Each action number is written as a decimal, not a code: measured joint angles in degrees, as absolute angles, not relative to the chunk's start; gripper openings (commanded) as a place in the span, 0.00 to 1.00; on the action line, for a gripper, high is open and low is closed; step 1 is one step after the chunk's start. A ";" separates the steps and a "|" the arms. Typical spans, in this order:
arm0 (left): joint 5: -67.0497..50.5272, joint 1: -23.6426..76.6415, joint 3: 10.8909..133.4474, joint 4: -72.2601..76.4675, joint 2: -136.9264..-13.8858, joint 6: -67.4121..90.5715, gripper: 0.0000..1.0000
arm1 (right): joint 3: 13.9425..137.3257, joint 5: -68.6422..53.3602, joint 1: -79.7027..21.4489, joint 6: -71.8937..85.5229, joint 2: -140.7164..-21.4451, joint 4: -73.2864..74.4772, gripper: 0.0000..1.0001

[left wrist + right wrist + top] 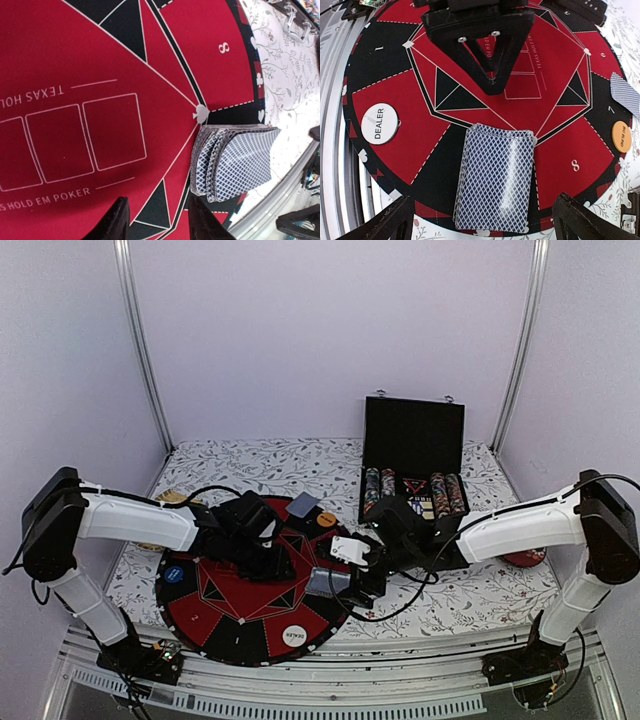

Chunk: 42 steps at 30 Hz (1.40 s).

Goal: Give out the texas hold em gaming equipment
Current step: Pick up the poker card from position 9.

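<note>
A deck of blue-backed playing cards [495,182] lies face down at the rim of the round red and black poker mat [445,55]. My right gripper [487,225] hangs just over the deck, open wide, one finger on each side and not touching it. From above, the deck [326,583] sits by the right gripper [350,580]. My left gripper [160,220] is open and empty above the mat's middle, with the deck [235,162] off to its right. On the mat lie a white DEALER disc [380,123], an orange disc [621,136], a single card [626,93] and a blue disc [175,574].
An open black case [413,440] holding rows of chips stands behind the mat on the floral tablecloth [240,465]. A red object [525,558] lies under the right arm. Cables trail near the right gripper. The table's metal front edge runs just past the mat.
</note>
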<state>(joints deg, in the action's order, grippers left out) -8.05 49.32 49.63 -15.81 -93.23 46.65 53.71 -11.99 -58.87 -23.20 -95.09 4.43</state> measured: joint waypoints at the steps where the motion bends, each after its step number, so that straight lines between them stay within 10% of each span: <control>1: -8.08 49.32 49.58 -15.79 -93.23 46.63 0.43 | 53.71 -12.36 -58.87 -23.42 -95.55 4.14 0.99; 18: -8.32 49.32 49.21 -15.88 -93.23 46.52 0.42 | 54.04 -12.43 -58.41 -25.36 -102.63 1.87 1.00; 42: -8.29 49.32 48.99 -15.99 -92.82 46.50 0.43 | 59.77 -14.28 -57.67 -23.70 -109.25 6.17 0.70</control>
<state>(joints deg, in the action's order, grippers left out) -8.29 49.32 48.99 -15.99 -92.82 46.50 59.77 -14.28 -57.67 -23.70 -109.25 6.17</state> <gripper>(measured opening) 0.426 0.774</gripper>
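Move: The poker cards at position 9 lie about 8 cm below the right hand, some 3 cm to its left and 1 cm ahead. From the cards, the dealer button is roughly 12 cm back and 7 cm left, and the orange button about 16 cm straight ahead. From the left hand, the cards are some 9 cm to the right, 1 cm back and 3 cm below. The right hand sinks about 7 cm onto the poker cards, its wide-open fingers beginning to close astride them. ##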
